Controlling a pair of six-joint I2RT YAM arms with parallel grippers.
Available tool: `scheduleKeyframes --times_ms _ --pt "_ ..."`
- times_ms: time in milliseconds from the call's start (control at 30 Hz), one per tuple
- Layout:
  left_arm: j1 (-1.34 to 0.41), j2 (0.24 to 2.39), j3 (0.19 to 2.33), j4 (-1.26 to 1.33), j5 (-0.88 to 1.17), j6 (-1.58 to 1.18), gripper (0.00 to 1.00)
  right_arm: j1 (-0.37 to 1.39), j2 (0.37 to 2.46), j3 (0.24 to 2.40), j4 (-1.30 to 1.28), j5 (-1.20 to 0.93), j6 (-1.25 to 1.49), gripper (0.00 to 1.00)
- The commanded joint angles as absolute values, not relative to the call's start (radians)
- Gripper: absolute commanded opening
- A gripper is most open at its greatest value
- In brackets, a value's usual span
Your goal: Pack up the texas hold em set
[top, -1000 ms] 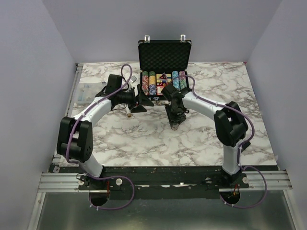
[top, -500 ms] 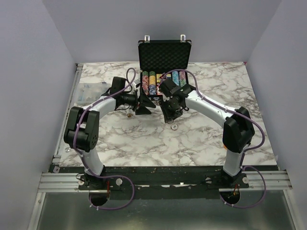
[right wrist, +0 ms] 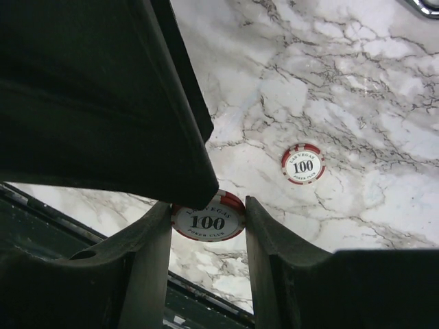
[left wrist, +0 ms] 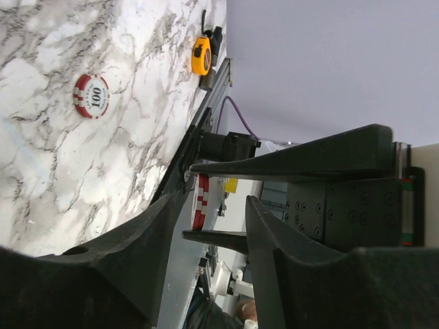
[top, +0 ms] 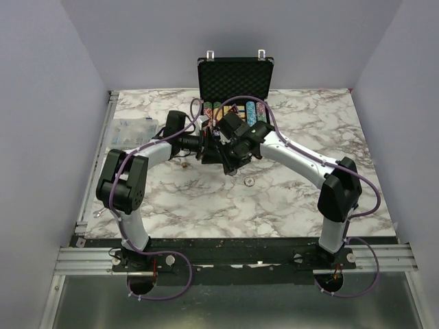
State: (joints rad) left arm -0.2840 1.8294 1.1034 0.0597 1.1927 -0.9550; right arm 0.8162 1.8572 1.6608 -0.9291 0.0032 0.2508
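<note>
The open black briefcase stands at the back of the table, with multicoloured chip rows in its base. My right gripper is shut on a red-and-white "100" chip, held above the marble. My left gripper faces it. Its jaws stand on either side of that chip, seen edge-on, with a gap still showing on one side. A second "100" chip lies flat on the table. Both grippers meet in front of the case, left gripper beside right gripper.
A yellow-and-black tape measure sits by the table's rail. A clear plastic item lies at the left edge. Grey walls enclose the marble table on three sides.
The right gripper has lifted and swung left with its chip. The left arm has reached right to meet it, and its jaws have narrowed around the chip.
</note>
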Motion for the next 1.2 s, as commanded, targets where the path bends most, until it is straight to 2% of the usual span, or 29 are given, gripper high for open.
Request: scheduleKeyframes --times_ms 0,467,533,667,800,1000,1167 --pt "-0.311 1.849 1.089 0.128 1.264 -0.965 0.44 0.819 1.823 1.704 -0.932 0.036 0.225 0.0" --pt "-0.37 1.87 1.108 0.078 1.291 -0.905 0.35 0.819 1.823 1.728 -0.942 0.095 0.21 0.0" --pt "-0.37 1.871 1.115 0.057 1.285 -0.889 0.36 0.82 1.813 1.718 -0.941 0.094 0.21 0.0" --pt "-0.37 1.881 1.149 -0.046 1.264 -0.814 0.45 0.821 1.8 1.712 -0.946 0.085 0.213 0.0" --pt "-0.374 1.894 1.149 -0.019 1.283 -0.831 0.45 0.821 1.789 1.698 -0.929 0.082 0.209 0.0" --pt "-0.397 1.898 1.1 0.168 1.335 -0.951 0.29 0.821 1.799 1.694 -0.916 0.089 0.198 0.0" --pt "-0.399 1.893 1.089 0.19 1.335 -0.966 0.12 0.821 1.79 1.673 -0.9 0.091 0.196 0.0"
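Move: Between the right fingers, the held 100 chips lie about 4 cm back, 3 cm to the right and 2 cm below the left hand point. One more spot of 100 chips, the table chips, lies about 2 cm ahead, 8 cm to the right and 11 cm below the right hand. The open case's middle is some 25 cm ahead of the right hand, 3 cm to its right and 9 cm lower. Reaching back and to the right about 4 cm in all towards the held chips, the left hand swings some 10 degrees clockwise, dips about 1 cm and comes level again. Its fingers narrow, ease open, then close well down to pinch across the chips' faces. The right hand keeps its edge grip and rises about 2 cm. ##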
